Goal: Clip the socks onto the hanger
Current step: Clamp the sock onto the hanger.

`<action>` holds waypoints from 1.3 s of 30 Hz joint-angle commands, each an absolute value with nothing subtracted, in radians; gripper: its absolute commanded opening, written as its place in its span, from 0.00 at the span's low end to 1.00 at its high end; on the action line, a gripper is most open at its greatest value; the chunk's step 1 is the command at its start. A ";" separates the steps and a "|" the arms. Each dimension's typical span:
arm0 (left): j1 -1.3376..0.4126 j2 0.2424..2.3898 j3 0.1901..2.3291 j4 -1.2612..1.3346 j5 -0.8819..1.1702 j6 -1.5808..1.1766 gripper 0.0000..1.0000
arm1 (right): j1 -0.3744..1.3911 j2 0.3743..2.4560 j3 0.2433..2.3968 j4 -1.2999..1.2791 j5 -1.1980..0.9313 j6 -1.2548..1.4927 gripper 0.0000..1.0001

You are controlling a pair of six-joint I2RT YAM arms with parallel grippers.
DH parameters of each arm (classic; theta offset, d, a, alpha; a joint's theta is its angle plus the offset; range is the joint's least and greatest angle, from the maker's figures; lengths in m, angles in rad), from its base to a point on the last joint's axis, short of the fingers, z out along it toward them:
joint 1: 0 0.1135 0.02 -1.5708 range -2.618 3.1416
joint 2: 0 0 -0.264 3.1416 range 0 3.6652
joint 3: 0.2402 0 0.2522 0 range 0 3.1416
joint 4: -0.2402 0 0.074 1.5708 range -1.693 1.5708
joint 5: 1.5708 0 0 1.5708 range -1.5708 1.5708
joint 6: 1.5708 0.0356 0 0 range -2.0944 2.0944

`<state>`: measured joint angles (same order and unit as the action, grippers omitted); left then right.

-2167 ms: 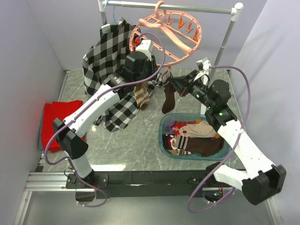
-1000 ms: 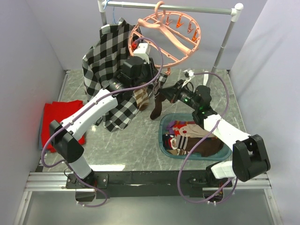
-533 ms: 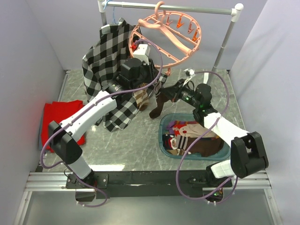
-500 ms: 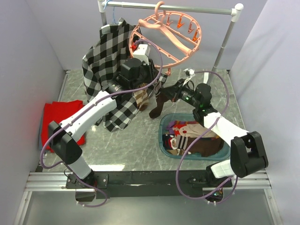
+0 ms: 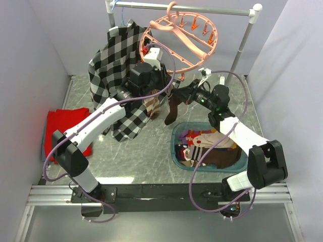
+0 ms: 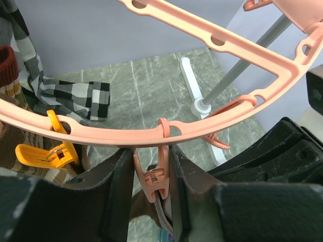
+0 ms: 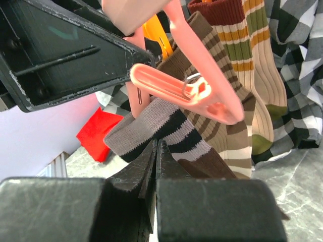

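The salmon-pink round hanger [image 5: 176, 35] hangs from the rail. My left gripper [image 5: 169, 84] reaches under its ring [image 6: 101, 133] and is shut on a pink clip [image 6: 154, 184], one finger [image 6: 121, 191] on each side of it. My right gripper [image 7: 156, 143] is shut on a sock [image 7: 166, 128] with a grey-and-black striped cuff and a dark brown foot, which dangles [image 5: 171, 113]. The cuff edge [image 6: 164, 214] sits in the clip's mouth. Other striped socks [image 7: 247, 60] hang from the hanger beside it.
A blue basin [image 5: 175, 138] of several more socks stands at the front right. A black-and-white plaid shirt [image 5: 113, 65] hangs from the grey rail [image 5: 202, 7] at the left. A red cloth [image 5: 53, 131] lies on the table's left. A yellow clip [image 6: 48, 154] hangs beside mine.
My right gripper has lowered the dark sock and moved it a little sideways, bringing its cuff to the clip. The left gripper has stayed on the clip.
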<state>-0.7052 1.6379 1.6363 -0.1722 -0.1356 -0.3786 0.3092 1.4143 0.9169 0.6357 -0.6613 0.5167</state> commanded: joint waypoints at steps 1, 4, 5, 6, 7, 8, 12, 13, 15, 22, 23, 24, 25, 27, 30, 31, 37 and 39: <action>-0.706 1.600 1.629 -0.137 -0.100 -0.344 0.01 | 0.299 1.434 0.971 0.680 -0.683 0.535 0.00; -0.706 1.600 1.629 -0.135 -0.103 -0.341 0.01 | 0.296 1.439 0.971 0.695 -0.689 0.549 0.00; -0.706 1.600 1.628 -0.137 -0.103 -0.341 0.01 | 0.295 1.439 0.971 0.698 -0.689 0.558 0.00; -0.706 1.600 1.628 -0.133 -0.104 -0.339 0.01 | 0.295 1.440 0.971 0.699 -0.689 0.563 0.00; -0.707 1.601 1.626 -0.135 -0.104 -0.339 0.01 | 0.291 1.440 0.973 0.709 -0.689 0.568 0.00; -0.706 1.600 1.628 -0.135 -0.104 -0.339 0.01 | 0.290 1.442 0.971 0.713 -0.687 0.584 0.00; -0.706 1.600 1.625 -0.130 -0.104 -0.341 0.01 | 0.287 1.450 0.977 0.739 -0.693 0.623 0.00; -0.706 1.600 1.624 -0.129 -0.104 -0.341 0.01 | 0.287 1.450 0.980 0.747 -0.693 0.629 0.00; -0.707 1.601 1.623 -0.127 -0.104 -0.341 0.02 | 0.287 1.451 0.989 0.747 -0.693 0.643 0.00; -0.706 1.600 1.624 -0.118 -0.104 -0.356 0.03 | 0.288 1.453 1.006 0.750 -0.690 0.672 0.00; -0.706 1.601 1.626 -0.117 -0.103 -0.359 0.04 | 0.287 1.453 1.006 0.750 -0.689 0.678 0.00; -0.706 1.600 1.625 -0.115 -0.103 -0.360 0.04 | 0.287 1.454 1.006 0.752 -0.687 0.680 0.00; -0.707 1.600 1.626 -0.115 -0.101 -0.362 0.05 | 0.287 1.453 1.008 0.753 -0.687 0.683 0.00; -0.706 1.600 1.624 -0.114 -0.100 -0.368 0.08 | 0.288 1.456 1.012 0.749 -0.683 0.683 0.00; -0.706 1.597 1.618 -0.112 -0.101 -0.376 0.23 | 0.288 1.459 1.014 0.741 -0.684 0.683 0.00; -0.706 1.594 1.612 -0.112 -0.101 -0.379 0.30 | 0.288 1.459 1.014 0.745 -0.684 0.683 0.00; -0.706 1.594 1.603 -0.118 -0.130 -0.405 0.66 | 0.288 1.439 1.011 0.720 -0.680 0.664 0.00; -0.706 1.601 1.606 -0.126 -0.140 -0.417 0.63 | 0.288 1.421 1.014 0.695 -0.670 0.634 0.01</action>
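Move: Between the left fingers already sits the pink clip, its middle about 1 cm below their pads. An orange clip hangs some 6 cm to the left and 2 cm farther out, and another pink clip about 6 cm to the right and 2 cm farther out. The right hand, which pinches the dark sock's cuff, has the squeezed clip roughly 2 cm ahead, 2 cm to its left and 3 cm above. Lifting the sock's cuff about 2 cm up into the pink clip, the right hand first noses forward slightly, rolls and tips by some 5 degrees, and keeps its fingers shut on the fabric. The left hand holds still, squeezing the clip's handles, then near the end opens its fingers to nearly twice their gap and starts to sink slightly, letting go of the clip. ##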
